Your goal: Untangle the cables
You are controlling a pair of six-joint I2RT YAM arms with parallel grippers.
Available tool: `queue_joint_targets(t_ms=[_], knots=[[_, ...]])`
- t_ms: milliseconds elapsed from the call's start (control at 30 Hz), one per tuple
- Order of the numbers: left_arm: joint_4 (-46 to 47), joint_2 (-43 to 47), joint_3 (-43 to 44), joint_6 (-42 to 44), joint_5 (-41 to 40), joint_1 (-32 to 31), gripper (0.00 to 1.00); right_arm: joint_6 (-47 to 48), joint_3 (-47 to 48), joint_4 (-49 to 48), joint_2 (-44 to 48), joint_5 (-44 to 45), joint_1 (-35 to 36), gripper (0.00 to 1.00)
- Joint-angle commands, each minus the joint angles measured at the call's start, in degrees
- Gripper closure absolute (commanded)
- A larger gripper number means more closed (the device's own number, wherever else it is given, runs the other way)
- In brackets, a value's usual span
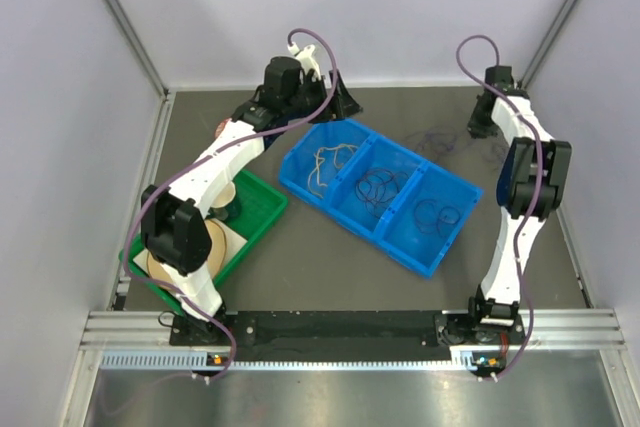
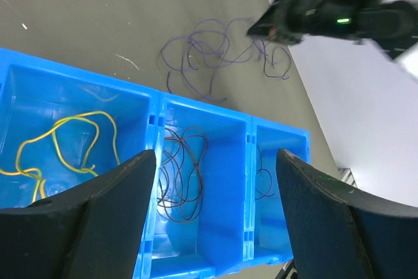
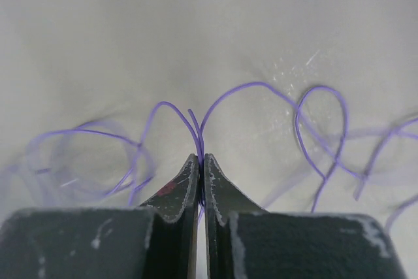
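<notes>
A loose tangle of thin purple cables (image 1: 445,142) lies on the grey table beyond the blue bin (image 1: 400,247). My right gripper (image 3: 200,158) is down at this tangle, shut on a pinched loop of purple cable (image 3: 255,86). In the left wrist view the purple tangle (image 2: 215,53) spreads beside the right gripper (image 2: 268,31). The bin's three compartments hold a yellow cable (image 2: 65,142), a dark reddish coil (image 2: 183,174) and another dark cable (image 2: 263,178). My left gripper (image 2: 214,158) hovers open above the bin, holding nothing.
A green tray (image 1: 262,227) with a tan roll (image 1: 215,247) sits at the near left under the left arm. White walls enclose the table on three sides, and the right gripper (image 1: 480,127) works close to the right wall.
</notes>
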State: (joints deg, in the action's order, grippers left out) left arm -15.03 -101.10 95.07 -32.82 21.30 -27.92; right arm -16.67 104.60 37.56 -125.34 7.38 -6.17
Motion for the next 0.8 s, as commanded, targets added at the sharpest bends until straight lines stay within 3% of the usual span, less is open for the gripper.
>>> queue_joint_targets(t_ms=[0, 133, 367, 767], knots=[[2.19, 3.71, -0.50, 1.00, -0.99, 0.94, 0.20, -2.84, 1.05, -3.80, 16.15, -3.85, 0.11, 1.00], [2.28, 4.07, -0.67, 0.83, -0.82, 1.38, 0.20, -5.91, -0.09, -7.32, 28.80, -8.41, 0.11, 1.00], [3.16, 5.74, -2.34, 0.30, -0.65, 1.99, 0.19, -8.73, 3.06, -9.08, 42.17, -16.25, 0.02, 1.00], [6.76, 6.79, -5.68, -2.78, 2.69, 2.52, 0.19, -10.14, 2.55, -9.26, 52.56, -22.14, 0.02, 1.00]])
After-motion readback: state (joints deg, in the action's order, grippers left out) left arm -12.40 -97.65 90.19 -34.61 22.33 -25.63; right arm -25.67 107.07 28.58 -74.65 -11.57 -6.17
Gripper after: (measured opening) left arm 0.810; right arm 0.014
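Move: The shut right fingers already hold a purple cable; its main coil lies about 12 cm to this hand's left, 2 cm back and 4 cm below, with a smaller loop of it some 3 cm right, 4 cm back. The blue box's right compartment is roughly 14 cm left and 22 cm back, the middle compartment about 27 cm left and 15 cm back, both also low. For the left hand the main coil is some 20 cm right, 7 cm ahead, 27 cm below. Straight up first, then up and back, the right hand sweeps fast away from the table, rising about 46 cm and easing to a stop some 14 cm farther back and a little to the left. On the way its fingers tip up by some 60 degrees, from steeply down to roughly level, keeping their shut pinch on the purple cable. ##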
